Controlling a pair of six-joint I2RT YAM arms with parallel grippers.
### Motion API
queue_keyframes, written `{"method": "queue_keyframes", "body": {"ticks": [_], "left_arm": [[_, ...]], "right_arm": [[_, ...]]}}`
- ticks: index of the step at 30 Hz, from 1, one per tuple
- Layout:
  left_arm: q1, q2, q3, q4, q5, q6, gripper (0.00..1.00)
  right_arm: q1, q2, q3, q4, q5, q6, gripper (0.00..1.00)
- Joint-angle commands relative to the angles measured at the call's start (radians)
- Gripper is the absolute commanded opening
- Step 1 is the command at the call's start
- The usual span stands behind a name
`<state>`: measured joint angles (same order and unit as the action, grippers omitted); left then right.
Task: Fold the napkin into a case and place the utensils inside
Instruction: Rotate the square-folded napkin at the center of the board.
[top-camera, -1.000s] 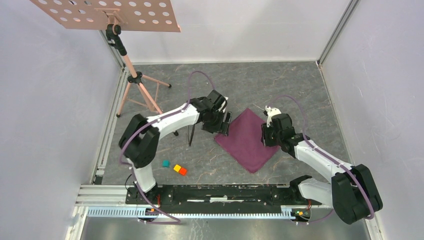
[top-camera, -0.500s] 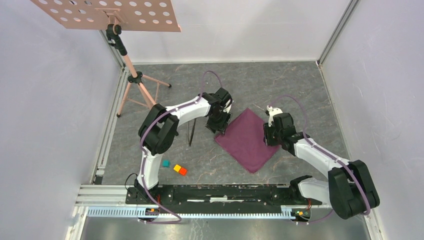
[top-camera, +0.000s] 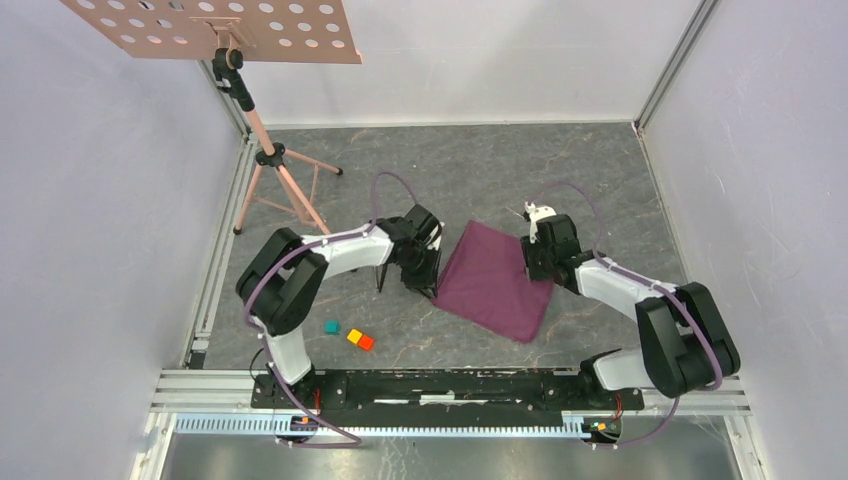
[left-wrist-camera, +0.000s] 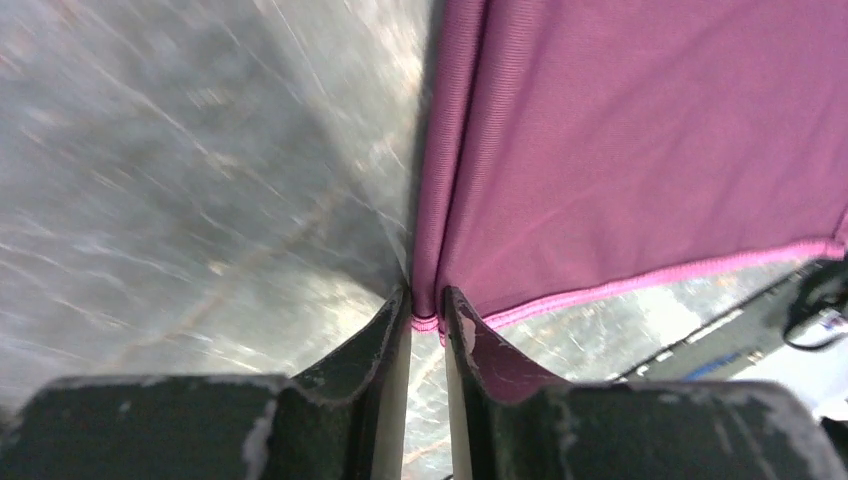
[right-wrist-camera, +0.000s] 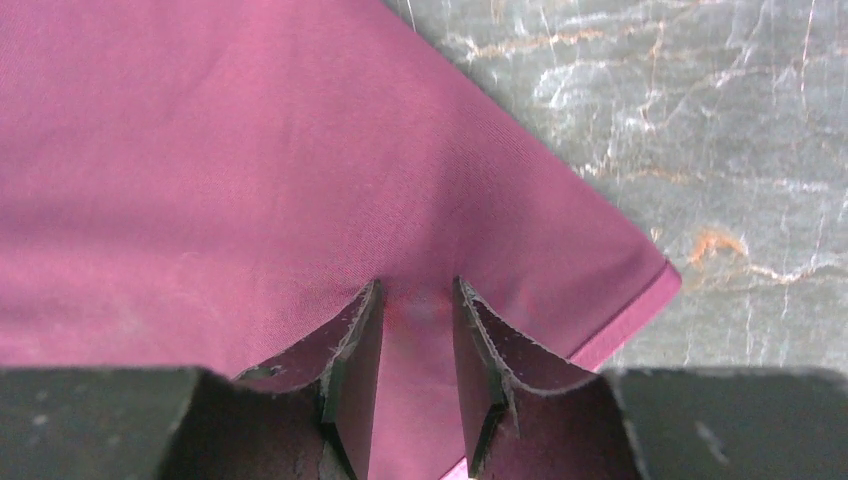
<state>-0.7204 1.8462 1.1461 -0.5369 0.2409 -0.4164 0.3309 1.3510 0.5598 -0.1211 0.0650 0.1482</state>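
Observation:
The plum-purple napkin (top-camera: 495, 282) lies flat on the grey floor between both arms. My left gripper (top-camera: 428, 285) is at its left corner. In the left wrist view the left gripper (left-wrist-camera: 427, 300) is shut on the pink hem of the napkin (left-wrist-camera: 620, 150), pinched between the fingertips. My right gripper (top-camera: 537, 262) is at the napkin's right corner. In the right wrist view the right gripper (right-wrist-camera: 417, 290) rests on the napkin (right-wrist-camera: 250, 150) with its jaws part open. One dark slim utensil (top-camera: 381, 275) lies just left of the left gripper, partly hidden by the arm.
Teal (top-camera: 331, 327), yellow (top-camera: 354, 336) and orange (top-camera: 366, 343) blocks sit near the left arm's base. A copper music stand tripod (top-camera: 280, 170) stands at the back left. Walls close in both sides, and a metal rail (top-camera: 450, 385) runs along the near edge.
The left gripper came down to the napkin's left corner and closed on its hem. The napkin turned, and the right gripper moved slightly toward the back.

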Motion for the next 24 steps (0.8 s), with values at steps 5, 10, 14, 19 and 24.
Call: {"method": "queue_keyframes", "body": {"ticks": [5, 10, 14, 19, 24], "left_arm": [[-0.113, -0.132, -0.231, 0.289, 0.095, -0.305, 0.24], [-0.129, -0.212, -0.273, 0.282, 0.054, -0.33, 0.4], [-0.144, -0.208, -0.268, 0.253, 0.041, -0.315, 0.52], [-0.195, -0.162, -0.208, 0.173, -0.006, -0.293, 0.57], [-0.237, -0.106, -0.113, 0.039, -0.123, -0.262, 0.6]], "right_arm": [[0.049, 0.133, 0.156, 0.031, -0.024, -0.057, 0.39], [0.106, 0.128, 0.245, -0.083, -0.007, -0.075, 0.47], [0.105, 0.041, 0.195, -0.125, -0.028, -0.058, 0.57], [0.106, -0.036, 0.101, -0.114, -0.101, -0.02, 0.59], [0.105, -0.052, 0.071, -0.097, -0.107, -0.019, 0.59]]}}
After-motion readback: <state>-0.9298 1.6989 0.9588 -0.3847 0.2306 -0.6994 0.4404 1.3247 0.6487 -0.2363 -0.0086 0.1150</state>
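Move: Between the left fingertips at the start is the napkin's near-left corner. The napkin's middle lies some 14 cm to the right and 4 cm farther out; the utensils lie roughly 10 cm to the left of that hand and 9 cm ahead, and the orange-yellow blocks about 16 cm to its left and 9 cm nearer the base. From the right hand, with its tips down at the cloth, the napkin's middle is about 6 cm left and 2 cm back. Dragging the pinched near-left corner back about 6 cm and some 3 cm right, the left hand then opens, frees it and eases slightly farther back. The right fingertips slide the cloth forward and left about 5 cm, then rise some 3 cm, opening wider as the hand draws back over the napkin, turned 10 degrees counter-clockwise. ##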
